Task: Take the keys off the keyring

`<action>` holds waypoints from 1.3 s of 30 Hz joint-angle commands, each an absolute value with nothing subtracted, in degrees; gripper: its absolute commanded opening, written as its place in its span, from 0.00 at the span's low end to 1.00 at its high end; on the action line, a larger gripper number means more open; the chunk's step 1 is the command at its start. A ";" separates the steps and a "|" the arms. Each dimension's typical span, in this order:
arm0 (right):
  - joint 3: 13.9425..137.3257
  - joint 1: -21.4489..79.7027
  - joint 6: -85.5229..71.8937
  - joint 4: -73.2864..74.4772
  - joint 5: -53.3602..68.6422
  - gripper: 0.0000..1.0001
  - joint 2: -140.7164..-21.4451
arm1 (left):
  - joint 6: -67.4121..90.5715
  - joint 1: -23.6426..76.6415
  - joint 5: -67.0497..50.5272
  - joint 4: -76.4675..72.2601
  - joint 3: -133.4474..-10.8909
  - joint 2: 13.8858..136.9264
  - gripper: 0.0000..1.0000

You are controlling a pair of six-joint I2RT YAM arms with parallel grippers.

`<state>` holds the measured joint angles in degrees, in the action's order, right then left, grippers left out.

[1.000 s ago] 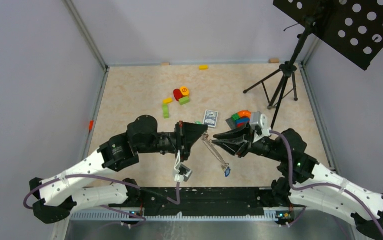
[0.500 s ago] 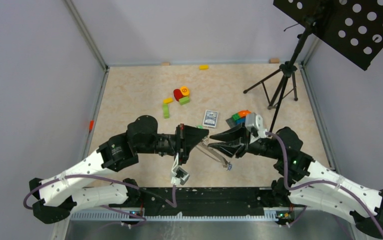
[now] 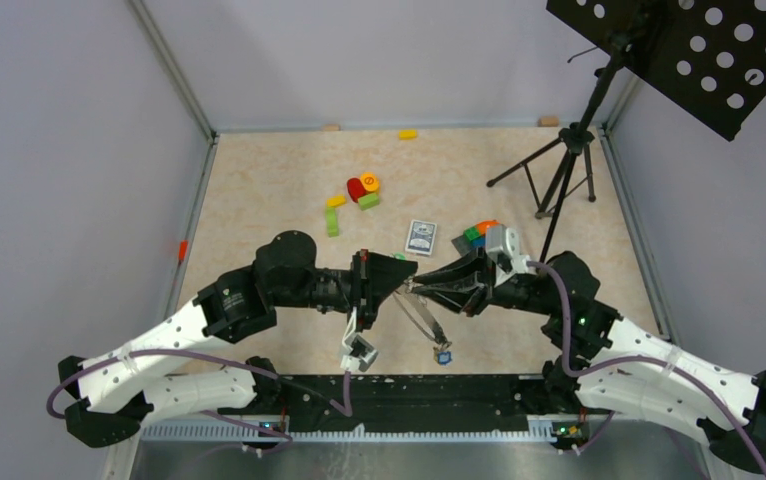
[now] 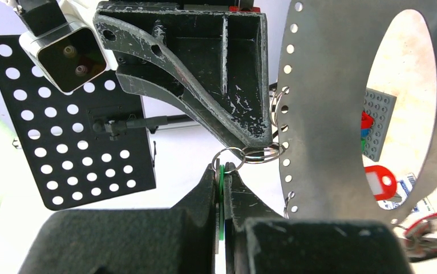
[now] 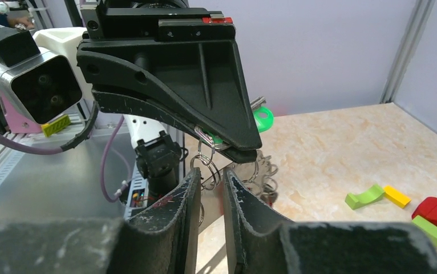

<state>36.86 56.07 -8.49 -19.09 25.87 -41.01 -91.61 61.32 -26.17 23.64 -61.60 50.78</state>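
Note:
The keyring (image 4: 324, 114) (image 3: 421, 315) is a wide grey metal loop with a row of small holes, hanging edge-on between the two grippers. My left gripper (image 4: 223, 171) is shut on a key's green tag (image 4: 222, 194), whose small split ring (image 4: 230, 160) links toward the loop. My right gripper (image 5: 210, 174) meets it tip to tip, jaws a narrow gap apart with a small split ring (image 5: 207, 162) spanning them. A blue-tagged key (image 3: 443, 355) dangles low from the loop. A red tag (image 4: 380, 181) shows through the loop.
A playing-card box (image 3: 421, 236) lies just behind the grippers. Coloured blocks (image 3: 364, 190) lie further back, with another stack (image 3: 479, 233) by the right wrist. A black tripod stand (image 3: 559, 170) occupies the back right. A yellow block (image 3: 407, 134) lies at the far wall.
The right gripper moved left until its tips met the left gripper's, widening briefly and closing again. The keyring swung and the blue-tagged key shifted left and down.

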 commanded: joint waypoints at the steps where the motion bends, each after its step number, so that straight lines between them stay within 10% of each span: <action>1: 39.31 56.21 -9.37 -22.38 27.58 0.19 -41.34 | -91.83 61.17 -27.55 20.40 -64.29 50.45 0.00; 10: 38.95 56.19 -10.15 -23.44 27.86 0.00 -41.23 | -91.49 61.18 -27.17 19.80 -63.94 50.48 0.00; 39: 35.39 56.24 -16.28 -34.62 18.75 0.00 -37.39 | -88.61 61.22 -22.87 14.78 -57.88 48.65 0.00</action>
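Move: The keyring's linked rings hang between my slightly open right fingers, about 1 cm left of that hand. The green key, already pinched in my left hand, is some 3 cm left of and 3 cm above my right hand, about 1 cm farther out. The grey metal plate hangs with its middle roughly 10 cm below my right hand, 1 cm back and 1 cm to the right. From my left hand, the rings lie some 2 cm right, 3 cm down and 1 cm back. I shut my right fingers on a ring just below the green key, then pull it up about 3.5 cm and to the right nearly 2 cm, away from the key, tipping the fingertips up some 10 degrees. My left hand keeps its pinch on the key and shifts forward about a centimetre. ##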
